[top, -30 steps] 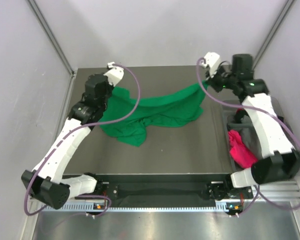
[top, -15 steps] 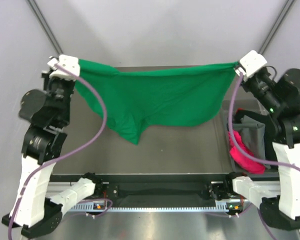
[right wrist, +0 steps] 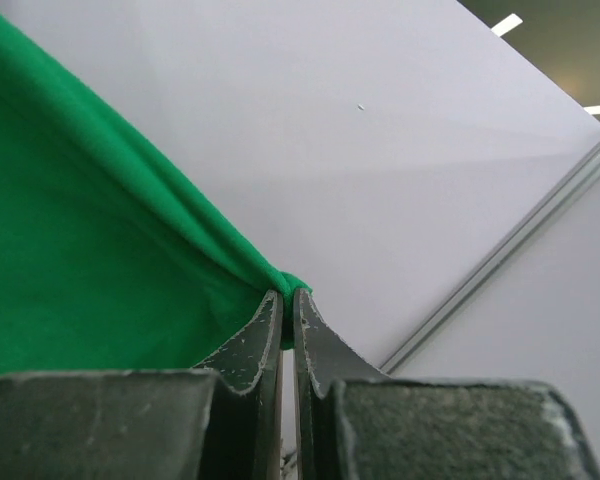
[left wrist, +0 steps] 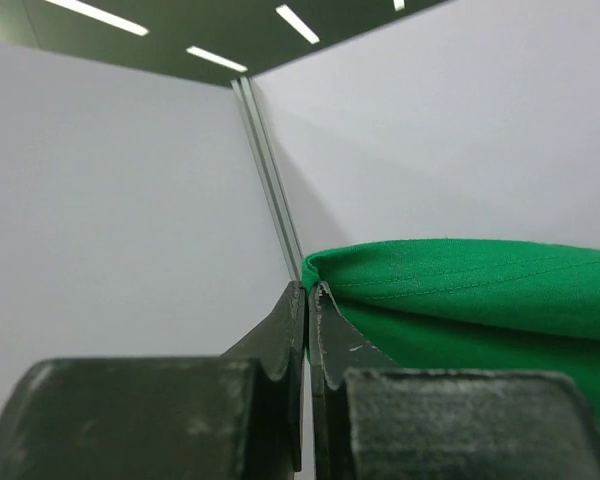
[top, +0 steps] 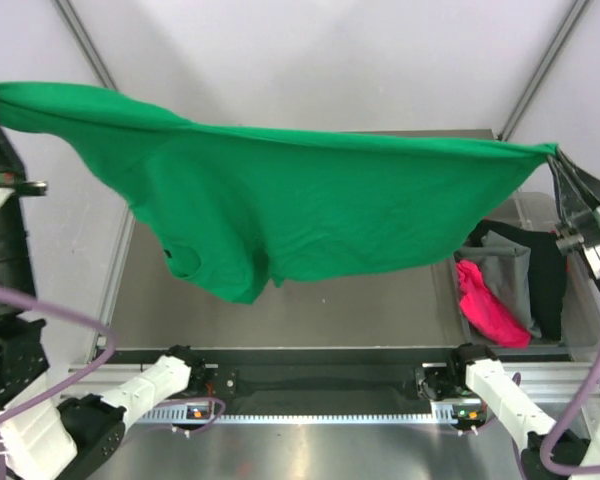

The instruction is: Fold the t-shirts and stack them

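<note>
A bright green t-shirt (top: 320,200) hangs spread wide in the air above the table, held by two corners of one edge. My left gripper (left wrist: 307,290) is shut on its left corner, the green cloth (left wrist: 480,290) pinched at the fingertips. My right gripper (right wrist: 286,295) is shut on the right corner, where the cloth (right wrist: 80,250) bunches between the tips. The upper edge runs taut from the far left to the right of the top view. The body sags below, lowest at the left centre. Both grippers are high, near the side walls.
At the table's right side lies a pile of other t-shirts: magenta-pink (top: 485,305), grey (top: 500,255) and black (top: 545,280). The dark table top (top: 360,310) shows under the hanging shirt. White walls with metal posts (top: 545,65) close in three sides.
Both arms rose and swung outward. The green shirt came off the table, where it lay crumpled, and now hangs stretched between the grippers.
</note>
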You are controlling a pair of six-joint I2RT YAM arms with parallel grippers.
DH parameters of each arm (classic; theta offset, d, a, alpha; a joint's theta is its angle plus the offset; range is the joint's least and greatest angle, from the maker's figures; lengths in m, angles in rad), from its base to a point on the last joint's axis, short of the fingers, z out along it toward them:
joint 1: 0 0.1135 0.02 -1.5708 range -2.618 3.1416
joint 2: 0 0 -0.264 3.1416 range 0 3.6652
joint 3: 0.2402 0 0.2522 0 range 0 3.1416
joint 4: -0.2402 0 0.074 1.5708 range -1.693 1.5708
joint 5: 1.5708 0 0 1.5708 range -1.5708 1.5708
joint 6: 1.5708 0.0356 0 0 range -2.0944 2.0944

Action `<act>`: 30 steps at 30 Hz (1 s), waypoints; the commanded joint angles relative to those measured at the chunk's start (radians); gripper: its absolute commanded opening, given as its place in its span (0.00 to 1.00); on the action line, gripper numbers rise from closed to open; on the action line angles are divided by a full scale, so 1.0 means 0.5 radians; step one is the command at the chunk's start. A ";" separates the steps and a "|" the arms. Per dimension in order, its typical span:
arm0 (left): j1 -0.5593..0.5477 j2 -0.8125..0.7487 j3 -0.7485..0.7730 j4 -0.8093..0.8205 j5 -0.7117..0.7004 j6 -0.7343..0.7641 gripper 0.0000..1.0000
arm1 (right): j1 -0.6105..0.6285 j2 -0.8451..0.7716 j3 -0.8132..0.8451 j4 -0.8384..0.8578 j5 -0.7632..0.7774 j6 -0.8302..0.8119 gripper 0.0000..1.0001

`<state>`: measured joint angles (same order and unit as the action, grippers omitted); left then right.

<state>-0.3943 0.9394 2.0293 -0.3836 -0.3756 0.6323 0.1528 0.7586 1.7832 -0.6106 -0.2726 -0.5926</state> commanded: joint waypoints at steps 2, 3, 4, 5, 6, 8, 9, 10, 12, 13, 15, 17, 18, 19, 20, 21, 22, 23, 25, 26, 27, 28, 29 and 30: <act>0.012 0.094 0.221 0.077 -0.037 0.088 0.00 | -0.020 -0.078 -0.023 -0.120 0.039 0.053 0.00; 0.012 0.097 0.206 0.068 -0.031 0.128 0.00 | -0.023 -0.087 -0.041 -0.117 0.048 0.050 0.00; 0.012 0.109 0.191 0.025 -0.028 0.143 0.00 | -0.023 -0.097 -0.096 -0.113 0.054 0.044 0.00; 0.009 0.112 0.133 -0.003 -0.019 0.195 0.00 | -0.023 -0.106 -0.124 -0.110 0.060 0.041 0.00; 0.012 0.112 0.081 -0.027 -0.025 0.235 0.00 | -0.020 -0.112 -0.161 -0.107 0.073 0.041 0.00; 0.012 0.100 -0.149 -0.055 -0.049 0.300 0.00 | -0.023 -0.103 -0.302 -0.068 0.094 0.038 0.00; 0.012 0.082 -0.241 -0.055 -0.053 0.382 0.00 | -0.020 -0.094 -0.351 -0.052 0.112 0.035 0.00; 0.012 0.073 -0.345 -0.046 -0.065 0.435 0.00 | -0.023 -0.081 -0.454 -0.031 0.119 0.035 0.00; 0.009 0.048 -0.646 0.012 -0.074 0.518 0.00 | -0.023 -0.023 -0.556 0.027 0.113 0.038 0.00; 0.012 0.048 -0.832 0.034 -0.071 0.530 0.00 | -0.023 -0.002 -0.669 0.049 0.100 0.047 0.00; 0.009 0.066 -1.002 0.071 -0.047 0.527 0.00 | -0.023 0.081 -0.786 0.144 0.073 0.068 0.00; 0.012 0.106 -1.232 0.183 -0.049 0.518 0.00 | -0.023 0.176 -0.967 0.263 0.042 0.087 0.00; 0.015 0.176 -1.306 0.266 -0.068 0.521 0.00 | -0.023 0.213 -1.029 0.312 0.018 0.090 0.00; 0.018 0.219 -1.434 0.340 -0.080 0.521 0.00 | -0.023 0.256 -1.145 0.365 0.008 0.093 0.00; 0.058 0.274 -1.484 0.401 -0.071 0.530 0.00 | -0.023 0.353 -1.188 0.465 0.005 0.093 0.00; 0.083 0.403 -1.518 0.527 -0.053 0.518 0.00 | -0.023 0.412 -1.225 0.503 -0.013 0.090 0.00; 0.113 0.477 -1.543 0.576 -0.028 0.497 0.00 | -0.020 0.546 -1.274 0.573 -0.019 0.078 0.00; 0.174 0.556 -1.531 0.626 -0.007 0.463 0.00 | -0.017 0.614 -1.296 0.610 -0.022 0.078 0.00; 0.227 0.817 -1.433 0.702 0.033 0.371 0.00 | -0.008 0.759 -1.296 0.666 -0.044 0.056 0.00; 0.267 0.912 -1.393 0.736 0.027 0.358 0.00 | 0.004 0.914 -1.278 0.681 -0.047 0.047 0.00; 0.279 1.086 -1.356 0.752 0.015 0.343 0.00 | 0.004 1.004 -1.250 0.693 -0.056 0.047 0.00; 0.288 1.173 -1.280 0.879 0.015 0.337 0.00 | 0.007 1.087 -1.226 0.718 -0.050 0.053 0.00; 0.307 1.259 -1.243 0.917 0.012 0.337 0.00 | 0.001 1.233 -1.226 0.830 -0.038 0.056 0.00; 0.310 1.418 -1.203 0.963 -0.003 0.334 0.00 | 0.001 1.305 -1.235 0.895 -0.013 0.053 0.00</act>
<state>-0.2565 1.5444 1.3346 -0.1158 -0.3706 0.8307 0.1551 1.3247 1.1221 -0.3355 -0.2775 -0.5648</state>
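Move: Both hands hold the green t-shirt high by its upper edge. For the left hand, the landing place on the far table is about 35 cm ahead, 7 cm right and some 65 cm below; for the right, roughly 30 cm ahead, 5 cm left and 57 cm below. From the right hand, the bin's middle is about 12 cm ahead and 21 cm right, and the pink shirt in it 4 cm ahead and 14 cm right, both also some 57 cm down. Still pinching the green t-shirt's upper edge, both closed grippers draw back a couple of centimetres, then swing down and forward together to fling the cloth out over the table, each sinking about 40 cm. The left reaches some 35 cm ahead and drifts rightward, the right about 25 cm; the fingers tip down by some 55 degrees, the left wrist rolling too. ##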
